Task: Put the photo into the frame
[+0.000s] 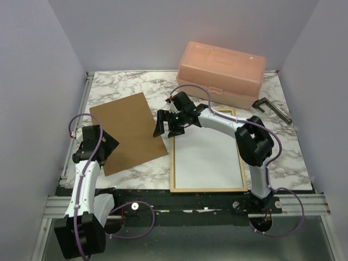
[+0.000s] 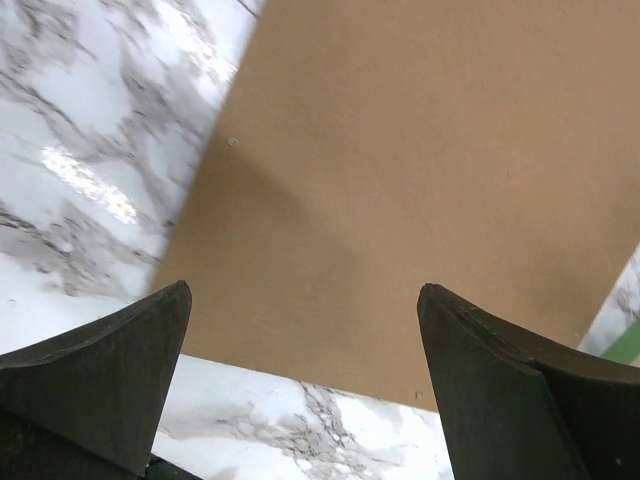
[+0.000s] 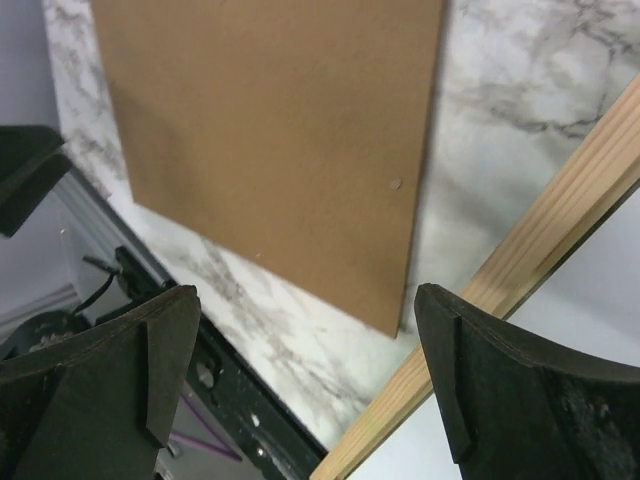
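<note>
The frame (image 1: pixel 173 163) lies back up on the marble table, its pale wood rail (image 3: pixel 540 250) running across the right wrist view. A plain white sheet, the photo (image 1: pixel 207 157) with its reverse up, fills the inside of the frame, and its corner (image 3: pixel 600 340) shows beside the rail. My right gripper (image 1: pixel 166 126) hovers open over the frame's far left corner, with bare marble and the brown panel's edge showing between its jaws (image 3: pixel 305 330). To the left, my left gripper (image 1: pixel 107 144) stands open and empty over the left edge of the brown backing panel (image 2: pixel 420 180).
The brown hardboard panel (image 1: pixel 128 130) lies tilted to the left of the frame. A peach plastic box (image 1: pixel 220 73) stands at the back. A black L-shaped bar (image 1: pixel 272 109) lies at the back right. The table's dark front rail (image 3: pixel 230 400) runs below the right gripper.
</note>
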`<state>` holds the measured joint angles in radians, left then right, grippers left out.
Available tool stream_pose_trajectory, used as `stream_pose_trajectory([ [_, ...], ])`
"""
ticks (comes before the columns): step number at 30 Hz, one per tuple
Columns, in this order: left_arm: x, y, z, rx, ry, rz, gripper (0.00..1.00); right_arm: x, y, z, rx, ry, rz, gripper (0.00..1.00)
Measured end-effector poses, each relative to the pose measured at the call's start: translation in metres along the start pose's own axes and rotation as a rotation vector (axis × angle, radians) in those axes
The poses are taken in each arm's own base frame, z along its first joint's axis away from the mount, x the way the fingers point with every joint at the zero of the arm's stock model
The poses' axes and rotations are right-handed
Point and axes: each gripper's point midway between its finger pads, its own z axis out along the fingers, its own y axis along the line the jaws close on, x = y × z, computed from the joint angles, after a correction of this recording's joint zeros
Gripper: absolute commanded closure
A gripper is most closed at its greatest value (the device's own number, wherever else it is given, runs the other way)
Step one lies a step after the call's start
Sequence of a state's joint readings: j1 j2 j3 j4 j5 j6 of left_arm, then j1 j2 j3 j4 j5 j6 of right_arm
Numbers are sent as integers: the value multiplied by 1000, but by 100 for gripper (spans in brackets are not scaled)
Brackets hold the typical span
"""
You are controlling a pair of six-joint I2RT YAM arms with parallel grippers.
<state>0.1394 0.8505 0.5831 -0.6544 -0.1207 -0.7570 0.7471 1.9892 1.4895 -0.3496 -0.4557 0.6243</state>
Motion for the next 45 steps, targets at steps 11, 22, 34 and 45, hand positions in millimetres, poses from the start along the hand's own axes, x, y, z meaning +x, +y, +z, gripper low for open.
stream_pose_trajectory([
  [11, -12, 41, 27, -204, 49, -59, 2, -3, -32, 41, 147, 44, -10, 2],
  [22, 2, 47, 57, -203, 195, -67, 2, -2, -30, 58, 144, 73, -20, 2],
  [34, 1, 31, 62, -116, 241, -34, 2, 4, -7, 69, 34, 127, -23, 1],
  [45, 0, 22, 60, -29, 215, -18, 2, 9, 0, 53, 7, 144, 5, 2],
])
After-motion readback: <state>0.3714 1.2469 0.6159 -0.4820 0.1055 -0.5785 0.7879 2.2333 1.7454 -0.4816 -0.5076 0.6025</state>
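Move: The brown backing board lies flat, some 7 cm below both hands; its middle is about 10 cm ahead and 4 cm right of the left hand, which hovers over its near-left corner. From the right hand, near the board's near-right corner, that middle is roughly 15 cm left and 5 cm ahead. The frame, with the photo already face down in it, has its middle some 15 cm to the right hand's right, straight level. Down on both sides of the board, fingers wide open: the left hand goes about 5 cm out to the left while sinking 6 cm and tipping its fingers down some 15 degrees, then eases forward and back right, one finger against the board's left edge. The right hand sinks nearly 6 cm with a little forward, then slides about 3 cm left and slightly back, bringing a finger against the right edge near the near corner; it rises a touch at the end. ##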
